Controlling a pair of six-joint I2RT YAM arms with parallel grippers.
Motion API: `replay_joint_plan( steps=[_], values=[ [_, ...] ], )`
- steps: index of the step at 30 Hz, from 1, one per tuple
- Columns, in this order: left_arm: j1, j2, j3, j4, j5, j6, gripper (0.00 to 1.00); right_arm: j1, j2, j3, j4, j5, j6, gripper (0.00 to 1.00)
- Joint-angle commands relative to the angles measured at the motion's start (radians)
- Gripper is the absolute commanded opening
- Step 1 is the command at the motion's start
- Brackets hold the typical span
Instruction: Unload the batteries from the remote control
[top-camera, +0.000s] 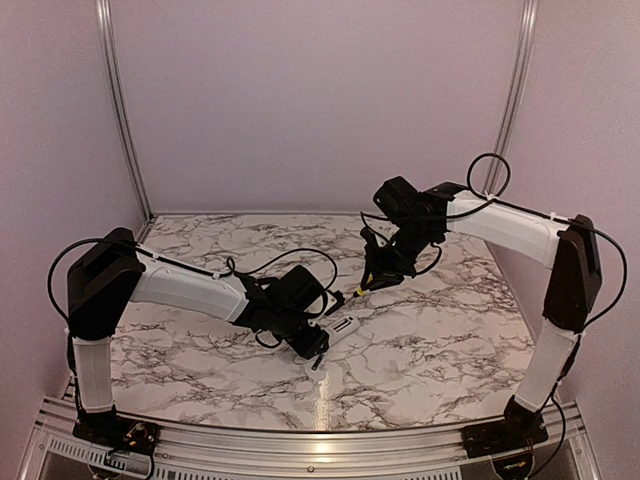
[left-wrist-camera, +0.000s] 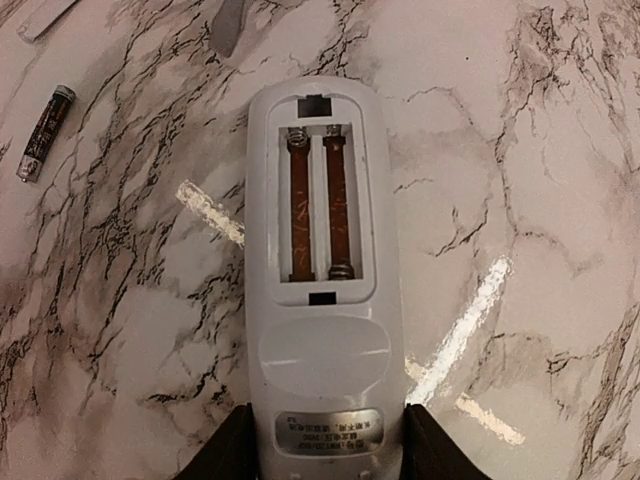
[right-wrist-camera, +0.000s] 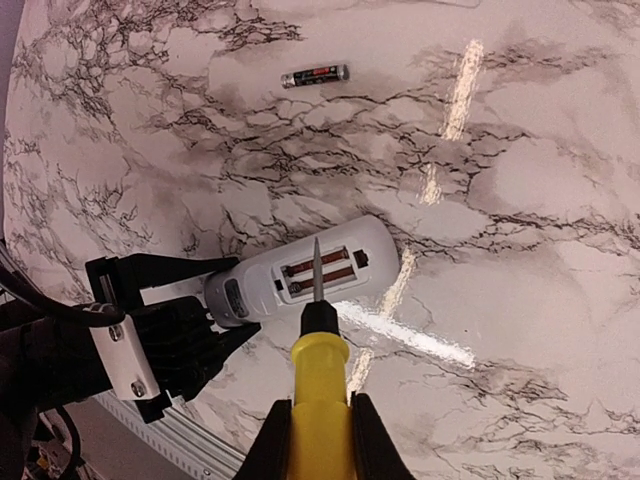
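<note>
The white remote control (left-wrist-camera: 322, 360) lies on the marble with its battery compartment (left-wrist-camera: 318, 205) open and facing up. My left gripper (left-wrist-camera: 328, 445) is shut on the remote's near end. Both slots show reddish-brown strips with springs at their ends; I cannot tell whether a battery lies in them. One dark battery (left-wrist-camera: 45, 132) lies loose on the table to the left of the remote, also visible from the right wrist (right-wrist-camera: 315, 75). My right gripper (right-wrist-camera: 318, 430) is shut on a yellow-handled screwdriver (right-wrist-camera: 320, 375), whose metal tip (right-wrist-camera: 317, 268) hovers over the compartment (right-wrist-camera: 322, 270).
A white flat piece (left-wrist-camera: 45, 15) lies at the far left corner of the left wrist view. The left arm (top-camera: 190, 290) reaches in from the left, the right arm (top-camera: 500, 225) from the right. Pink walls enclose the marble table (top-camera: 440, 340).
</note>
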Motion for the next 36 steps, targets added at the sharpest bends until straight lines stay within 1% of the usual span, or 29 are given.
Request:
replay_joint_plan(
  steps=[1, 6, 11, 15, 17, 21, 24, 28, 36],
  values=[
    [-0.003, -0.086, -0.040, 0.032, -0.018, -0.009, 0.00, -0.021, -0.071, 0.054, -0.041, 0.069, 0.000, 0.00],
    [0.008, -0.191, -0.093, 0.034, -0.085, -0.020, 0.00, -0.041, -0.129, 0.056, -0.040, 0.112, 0.015, 0.00],
    [0.060, -0.267, -0.115, -0.001, -0.135, -0.021, 0.00, -0.043, -0.176, 0.024, -0.013, 0.145, 0.040, 0.00],
    [0.134, -0.278, -0.105, -0.035, -0.218, -0.041, 0.00, -0.042, -0.215, -0.024, 0.039, 0.151, 0.073, 0.00],
    [0.168, -0.267, -0.093, -0.055, -0.269, -0.075, 0.00, -0.042, -0.233, -0.048, 0.064, 0.151, 0.086, 0.00],
    [0.239, -0.224, -0.071, -0.115, -0.349, -0.191, 0.00, -0.043, -0.263, -0.071, 0.100, 0.150, 0.100, 0.00],
    [0.287, -0.211, -0.107, -0.098, -0.344, -0.282, 0.00, -0.044, -0.280, -0.089, 0.113, 0.151, 0.104, 0.00],
    [0.317, -0.186, -0.139, -0.100, -0.348, -0.362, 0.00, -0.043, -0.294, -0.115, 0.130, 0.149, 0.110, 0.00],
    [0.330, -0.166, -0.222, -0.052, -0.315, -0.432, 0.00, -0.042, -0.304, -0.134, 0.143, 0.136, 0.106, 0.00]
  ],
)
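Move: The left hand grips the remote's tail end; the clear tabletop for it lies about 19 cm left, some 12 cm ahead and 2 cm lower. From this hand, one loose battery is 4 cm straight back, the other 17 cm ahead and 1 cm right, and the battery cover 24 cm ahead, 7 cm right. From the right hand, holding the screwdriver, the remote's middle is 5 cm left, 3 cm back and 13 cm below. Keeping its grip on the remote, the left hand lifts about 8 cm and swings it left and forward to the open left side of the table, about 19 cm over, turning it some 45 degrees counter-clockwise and sinking again almost to its starting height. Meanwhile the right hand, still pinching the screwdriver, draws up about 7 cm and some 4 cm right, away from the remote, its fingers tilting slightly. ##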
